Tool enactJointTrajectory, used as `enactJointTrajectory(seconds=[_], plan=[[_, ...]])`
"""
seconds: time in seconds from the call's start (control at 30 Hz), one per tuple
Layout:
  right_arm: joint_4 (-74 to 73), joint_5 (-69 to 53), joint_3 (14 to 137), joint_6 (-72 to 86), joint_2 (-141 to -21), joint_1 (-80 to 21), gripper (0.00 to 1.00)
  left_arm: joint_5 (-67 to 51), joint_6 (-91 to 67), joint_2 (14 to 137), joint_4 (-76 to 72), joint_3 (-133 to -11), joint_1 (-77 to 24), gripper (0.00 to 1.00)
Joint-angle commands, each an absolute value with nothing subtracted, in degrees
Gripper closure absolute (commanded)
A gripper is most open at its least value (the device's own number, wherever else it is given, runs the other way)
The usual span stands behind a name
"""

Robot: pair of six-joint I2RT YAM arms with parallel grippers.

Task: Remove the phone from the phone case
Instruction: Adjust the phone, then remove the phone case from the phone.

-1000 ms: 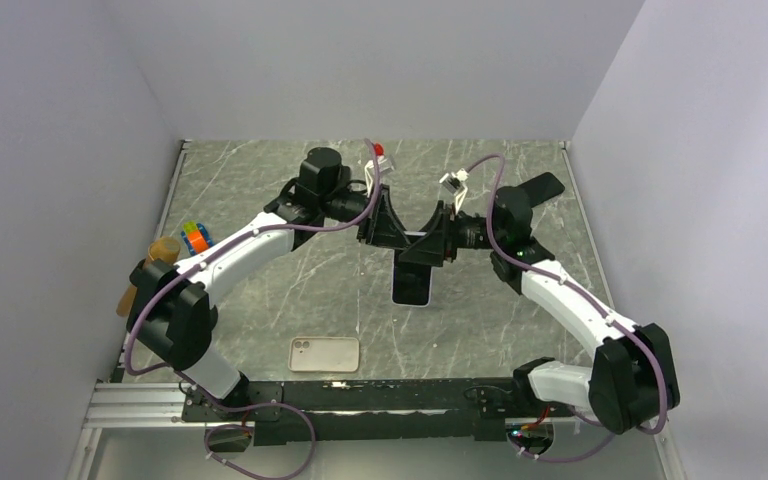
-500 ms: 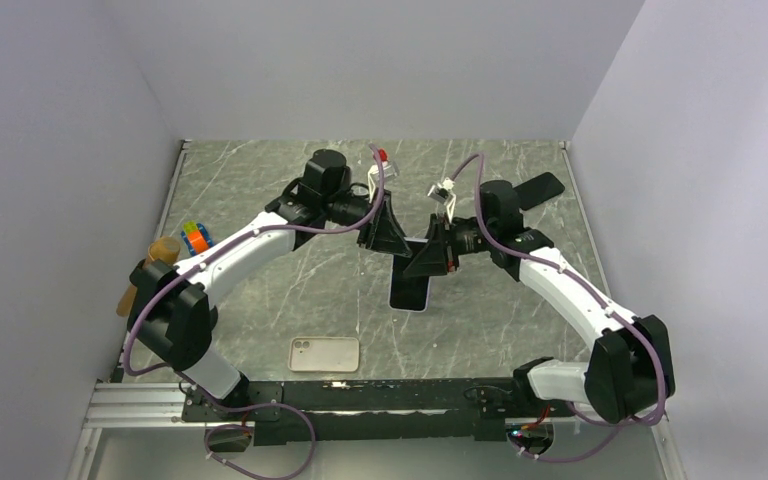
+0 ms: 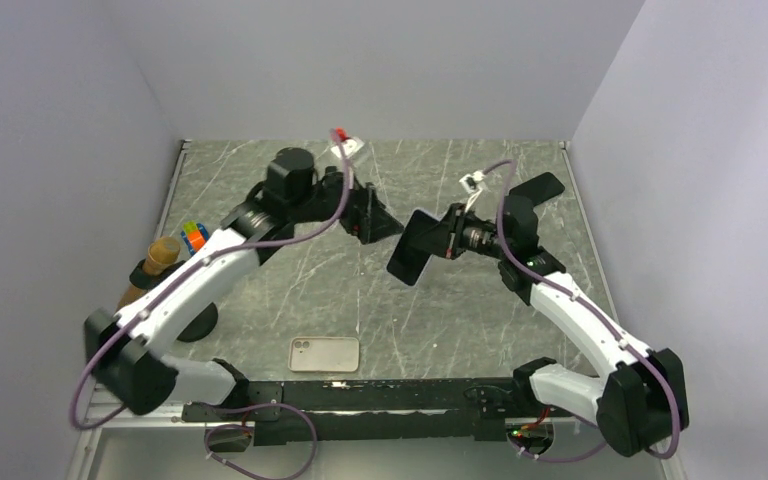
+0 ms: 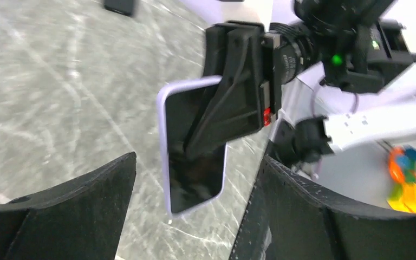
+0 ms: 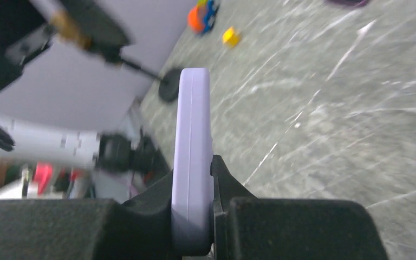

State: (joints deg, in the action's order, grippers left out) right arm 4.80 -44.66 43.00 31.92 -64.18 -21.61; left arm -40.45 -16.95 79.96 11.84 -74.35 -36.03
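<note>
The phone (image 3: 409, 261), lilac-edged with a dark screen, is held tilted above the table in my right gripper (image 3: 428, 243), which is shut on its faces. The right wrist view shows the phone's lilac edge (image 5: 193, 151) clamped between the pads. In the left wrist view the phone (image 4: 192, 162) hangs from the right gripper (image 4: 238, 103), between and beyond my own fingers (image 4: 76, 211). My left gripper (image 3: 385, 222) is open and empty, just left of the phone and apart from it. A cream phone case (image 3: 324, 353) lies flat near the front edge.
A colourful cube toy (image 3: 195, 237) and a brown bottle (image 3: 160, 251) sit at the table's left edge. A black flat object (image 3: 541, 187) lies at the far right corner. Grey walls close in on three sides.
My left arm has swung back to the left, away from the phone. My right gripper has drawn the phone to the right and tilted it up.
</note>
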Motion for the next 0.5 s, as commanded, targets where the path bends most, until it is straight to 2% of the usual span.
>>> enactJointTrajectory(seconds=[0.0, 0.1, 0.13, 0.33, 0.37, 0.43, 0.47], plan=[[22.65, -25.46, 40.81, 49.86, -58.63, -20.56, 1.00, -15.97, -24.45, 67.06, 8.15, -66.51, -35.86, 0.18], [31.73, -19.99, 38.52, 55.54, -57.44, -20.58, 1.00, -18.48, -30.75, 59.60, -4.11, -56.78, -35.83, 0.35], [35.95, -19.79, 37.65, 57.84, -57.90, -20.56, 1.00, -21.01, -32.74, 58.42, -8.25, -54.21, -35.86, 0.37], [58.74, -19.60, 33.60, 69.62, -63.61, -21.14, 1.00, -33.48, -44.28, 60.88, -24.49, -48.05, -35.94, 0.32], [60.75, -19.01, 33.08, 70.79, -64.27, -21.30, 1.00, -34.19, -45.89, 61.59, -26.77, -47.33, -35.98, 0.37], [65.87, -17.97, 31.87, 73.65, -65.78, -21.53, 1.00, -34.71, -47.69, 62.85, -29.81, -46.29, -36.17, 0.53], [68.71, -17.57, 30.92, 75.18, -66.59, -21.55, 1.00, -34.67, -47.71, 63.37, -29.47, -46.23, -36.25, 0.55]])
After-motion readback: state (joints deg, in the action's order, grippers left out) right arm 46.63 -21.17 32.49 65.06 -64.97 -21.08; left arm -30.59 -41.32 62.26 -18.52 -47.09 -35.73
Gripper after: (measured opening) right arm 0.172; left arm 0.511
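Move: The right hand already grips the cased phone, its middle only about 1 cm left of the finger pads and 1 cm back. From the open, empty left hand that phone lies roughly 5 cm right, 4 cm back and 7 cm lower. Down on the table, nearly 30 cm below the left hand, the beige case lies about 15 cm back and 16 cm left of it, the purple phone some 22 cm ahead and 15 cm left. Right hand lifts its gripped phone 8 cm and forward, rolling left-side-up; left, narrowing, veers leftward, then partly returns. ##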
